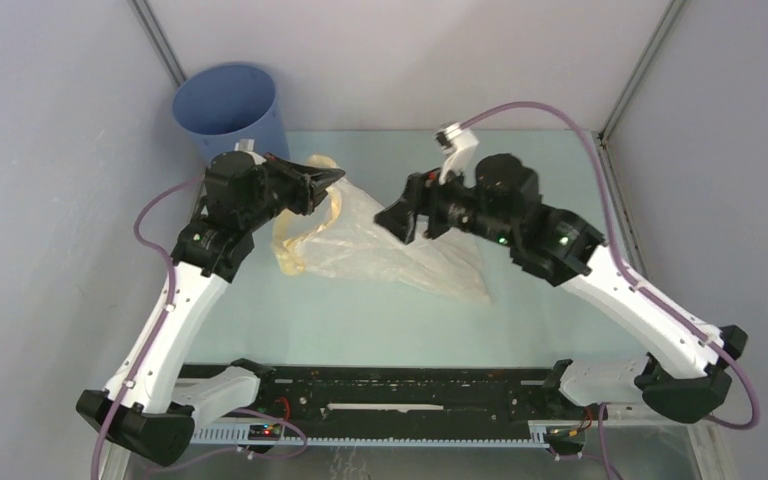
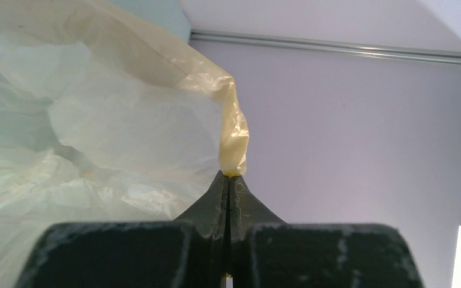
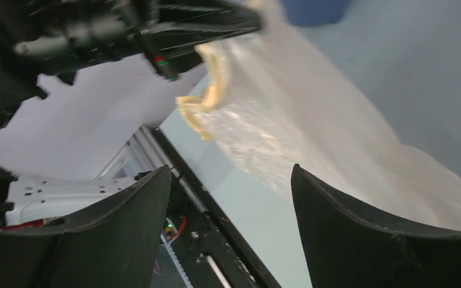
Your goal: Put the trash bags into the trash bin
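Observation:
The trash bag, thin translucent white plastic with a pale yellow rim, lies spread across the middle of the table. My left gripper is shut on its yellow rim and holds that edge lifted; the left wrist view shows the yellow band pinched at the fingertips. My right gripper is open and empty just above the bag's middle; in the right wrist view the bag lies beyond its spread fingers. The blue trash bin stands upright at the back left corner, behind the left gripper.
Grey enclosure walls close in the back and both sides, with metal posts at the corners. A black rail with wiring runs along the table's near edge between the arm bases.

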Tool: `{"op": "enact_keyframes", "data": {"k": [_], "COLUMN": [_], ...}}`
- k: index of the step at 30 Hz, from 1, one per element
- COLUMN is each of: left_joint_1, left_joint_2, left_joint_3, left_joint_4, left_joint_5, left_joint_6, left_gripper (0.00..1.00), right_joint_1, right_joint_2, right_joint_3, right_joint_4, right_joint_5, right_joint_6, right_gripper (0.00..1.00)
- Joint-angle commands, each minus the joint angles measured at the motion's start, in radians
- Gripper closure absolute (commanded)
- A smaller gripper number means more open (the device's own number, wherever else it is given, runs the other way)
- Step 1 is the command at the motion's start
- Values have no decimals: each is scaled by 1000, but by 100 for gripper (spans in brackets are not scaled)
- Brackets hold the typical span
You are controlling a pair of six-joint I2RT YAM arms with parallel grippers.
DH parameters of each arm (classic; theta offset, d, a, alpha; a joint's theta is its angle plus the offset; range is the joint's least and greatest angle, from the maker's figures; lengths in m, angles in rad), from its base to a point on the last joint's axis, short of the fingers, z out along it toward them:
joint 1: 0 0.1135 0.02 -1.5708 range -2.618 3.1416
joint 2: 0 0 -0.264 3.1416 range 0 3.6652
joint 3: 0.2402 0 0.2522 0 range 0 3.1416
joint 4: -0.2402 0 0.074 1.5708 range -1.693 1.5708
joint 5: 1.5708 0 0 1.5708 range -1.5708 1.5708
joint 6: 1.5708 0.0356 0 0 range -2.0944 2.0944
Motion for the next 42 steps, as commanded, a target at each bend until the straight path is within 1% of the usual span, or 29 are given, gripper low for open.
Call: {"op": "enact_keyframes", "data": {"k": [1, 4, 9, 12, 14, 16, 19, 23, 24, 25, 26, 28, 29, 30, 31, 32, 33, 34, 36, 37, 39, 42], "left_joint_1": [-29, -37, -43, -60, -69, -77, -84, -90, -90, -91, -91, -88, -81, -69, -51, -25, 2, 31, 61, 64, 66, 65], "left_joint_2": [-4, -28, -40, -50, -50, -48, -50, -53, -55, -55, -55, -54, -53, -48, -42, -38, -37, -35, -40, -41, -44, -49], "left_joint_3": [-15, -36, -64, -86, -96, -97, -104, -103, -104, -104, -106, -105, -100, -85, -59, -26, 8, 44, 119, 158, 208, 195], "left_joint_4": [119, 139, 168, 183, 202, 205, 210, 221, 222, 221, 225, 239, 253, 248, 206, 158, 119, 77, -15, -58, -134, -211], "left_joint_5": [38, 19, 31, 18, 12, 5, 0, -12, -14, -14, -12, -2, 13, 35, 57, 75, 89, 96, 87, 73, 51, 48], "left_joint_6": [-167, -202, -256, -275, -286, -288, -300, -297, -297, -297, -293, -264, -231, -181, -123, -59, 17, 87, 238, 314, 442, 548], "left_gripper": [100, 100, 100, 100, 100, 100, 100, 100, 100, 100, 100, 100, 94, 66, 48, 32, 18, 9, 1, 0, 0, 0], "right_joint_1": [121, 139, 145, 155, 164, 159, 158, 163, 162, 163, 163, 161, 157, 145, 125, 101, 67, 28, -65, -129, -216, -334], "right_joint_2": [73, 114, 176, 194, 217, 230, 244, 274, 281, 287, 291, 280, 263, 244, 222, 199, 178, 162, 146, 143, 140, 112], "right_joint_3": [-41, -36, 3, 11, 39, 45, 41, 90, 96, 106, 114, 114, 104, 82, 65, 47, 26, 13, 4, 2, -3, -20], "right_joint_4": [244, 293, 273, 303, 270, 266, 294, 248, 247, 243, 238, 234, 238, 240, 242, 240, 241, 235, 190, 169, 146, 151], "right_joint_5": [53, 35, 102, 134, 206, 229, 249, 335, 335, 330, 316, 280, 260, 192, 114, 11, -87, -184, -363, -453, -610, -770], "right_joint_6": [31, 53, 100, 101, 102, 122, 140, 146, 139, 130, 115, 80, 61, 41, 17, -2, -13, -7, 35, 59, 95, 127], "right_gripper": [20, 25, 27, 21, 20, 20, 25, 29, 35, 44, 57, 85, 95, 100, 100, 100, 100, 100, 100, 100, 100, 100]}}
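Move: The trash bag's yellow rim, just under the left fingers that still hold it, lies about 4 cm ahead, 9 cm left and 5 cm below the open right hand. From the left hand this stretch is roughly 3 cm back, 1 cm left and 4 cm down. The trash bin's middle stands some 16 cm ahead, 21 cm left and 22 cm below the left hand. The bag's closed end is about 3 cm back, 13 cm right and 35 cm below the right hand. The bag's yellow rim changes hands: the right hand comes in leftward about 10 cm, a little forward and down, and pinches it beside the left fingers. Meanwhile the left shifts about 3 cm right and rolls some 15 degrees, left side down, then opens, rolls back and moves leftward and up, tipping up. With its grip kept, the right retreats about 7 cm to the right, turning counter-clockwise. ##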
